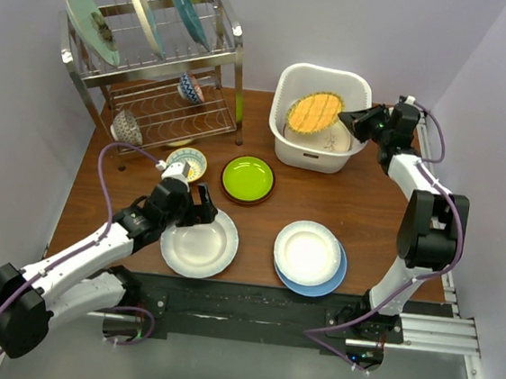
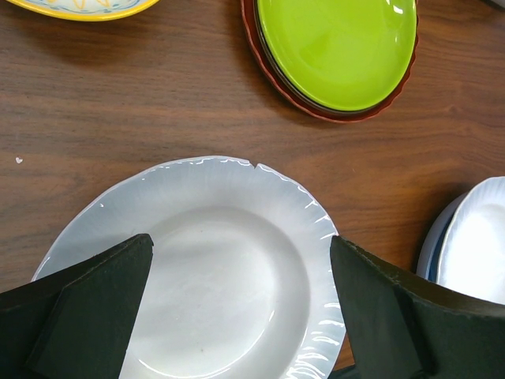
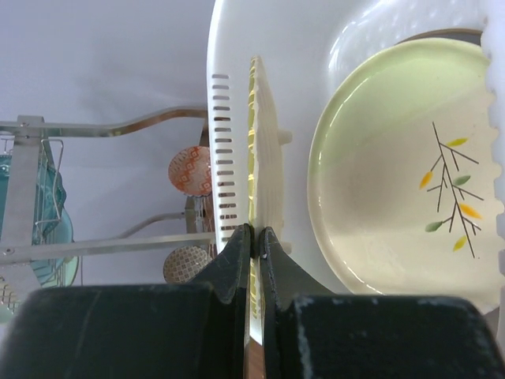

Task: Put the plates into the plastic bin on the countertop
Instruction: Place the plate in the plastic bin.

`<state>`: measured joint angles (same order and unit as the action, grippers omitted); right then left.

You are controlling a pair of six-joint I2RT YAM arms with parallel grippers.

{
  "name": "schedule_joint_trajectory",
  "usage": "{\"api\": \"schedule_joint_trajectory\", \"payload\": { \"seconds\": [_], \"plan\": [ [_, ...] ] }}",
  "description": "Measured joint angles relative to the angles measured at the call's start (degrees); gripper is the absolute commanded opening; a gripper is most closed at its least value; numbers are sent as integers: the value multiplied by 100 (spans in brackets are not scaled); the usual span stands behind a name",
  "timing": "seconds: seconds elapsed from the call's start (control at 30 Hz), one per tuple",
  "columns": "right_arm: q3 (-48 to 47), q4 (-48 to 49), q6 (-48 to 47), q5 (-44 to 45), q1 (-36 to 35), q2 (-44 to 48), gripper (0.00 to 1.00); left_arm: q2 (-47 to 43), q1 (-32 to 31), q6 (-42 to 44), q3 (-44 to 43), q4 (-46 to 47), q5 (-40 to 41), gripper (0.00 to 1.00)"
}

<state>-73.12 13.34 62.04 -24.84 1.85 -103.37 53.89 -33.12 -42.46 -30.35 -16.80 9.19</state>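
My right gripper [image 1: 349, 119] is shut on the rim of the yellow woven-look plate [image 1: 314, 112], which it holds tilted on edge inside the white plastic bin [image 1: 361, 88]. In the right wrist view that yellow plate [image 3: 268, 134] is edge-on between the closed jaws of my right gripper [image 3: 257, 231]. A cream plate [image 3: 394, 166] with a twig pattern lies in the bin [image 3: 229, 47]. My left gripper [image 2: 241, 260] stands open just above a white plate [image 2: 229, 268] on the table, its fingers [image 2: 95, 304] spread to either side. In the top view the left gripper [image 1: 198, 209] is over that white plate [image 1: 199, 245].
A lime green plate [image 1: 248, 178] sits on a brown one mid-table. A white plate [image 1: 308, 252] rests on a blue plate [image 1: 326, 286] at the front right. The steel wire rack [image 1: 235, 56] at the back left holds three plates and two bowls. A small patterned bowl [image 1: 186, 160] stands near my left gripper.
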Motion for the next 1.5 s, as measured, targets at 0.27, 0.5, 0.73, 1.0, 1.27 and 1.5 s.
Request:
{"api": "schedule_joint_trajectory", "payload": {
  "seconds": [0.27, 0.5, 0.73, 1.0, 1.27, 1.5],
  "plan": [
    [-229, -118, -116, 7, 4, -251, 0, 0, 0, 0, 4, 2, -2, 100],
    [-273, -490, -278, 79, 4, -352, 0, 0, 0, 0, 24, 2, -2, 100],
    [-310, -629, -385, 127, 4, -352, 8, -7, 0, 0, 26, -2, -4, 100],
    [-382, -671, -450, 87, 4, -415, 28, -151, 0, 0, 26, -66, 4, 100],
    [-503, -903, -619, 28, 7, -437, 52, -164, 0, 2, 26, -87, 2, 100],
    [-597, -1056, -774, 24, 7, -404, 56, -164, 0, 2, 26, -90, 2, 100]
  ]
}}
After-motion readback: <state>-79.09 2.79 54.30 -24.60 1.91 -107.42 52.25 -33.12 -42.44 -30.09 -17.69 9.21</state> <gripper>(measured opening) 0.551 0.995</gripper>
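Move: The round woven plate is still pinched by its right edge in the right hand, which reaches in over the bin's right rim. The cream plate it is bound for lies roughly level fore-and-aft, about 6 cm left and 12 cm below. The bin's middle is some 3 cm ahead, 4 cm left and 14 cm down; the green plate is about 13 cm back, 22 cm left and 18 cm below. From the left hand the cream plate lies about 25 cm ahead, 29 cm right and 3 cm lower. The woven plate, still gripped by its edge, is lowered into the bin towards the cream plate as the right hand sinks about 3 cm, its fingers tipping slightly further down. The hand then all but stops there, and the fingers open, slowly at first, to a little over half their range, letting go of the edge. ##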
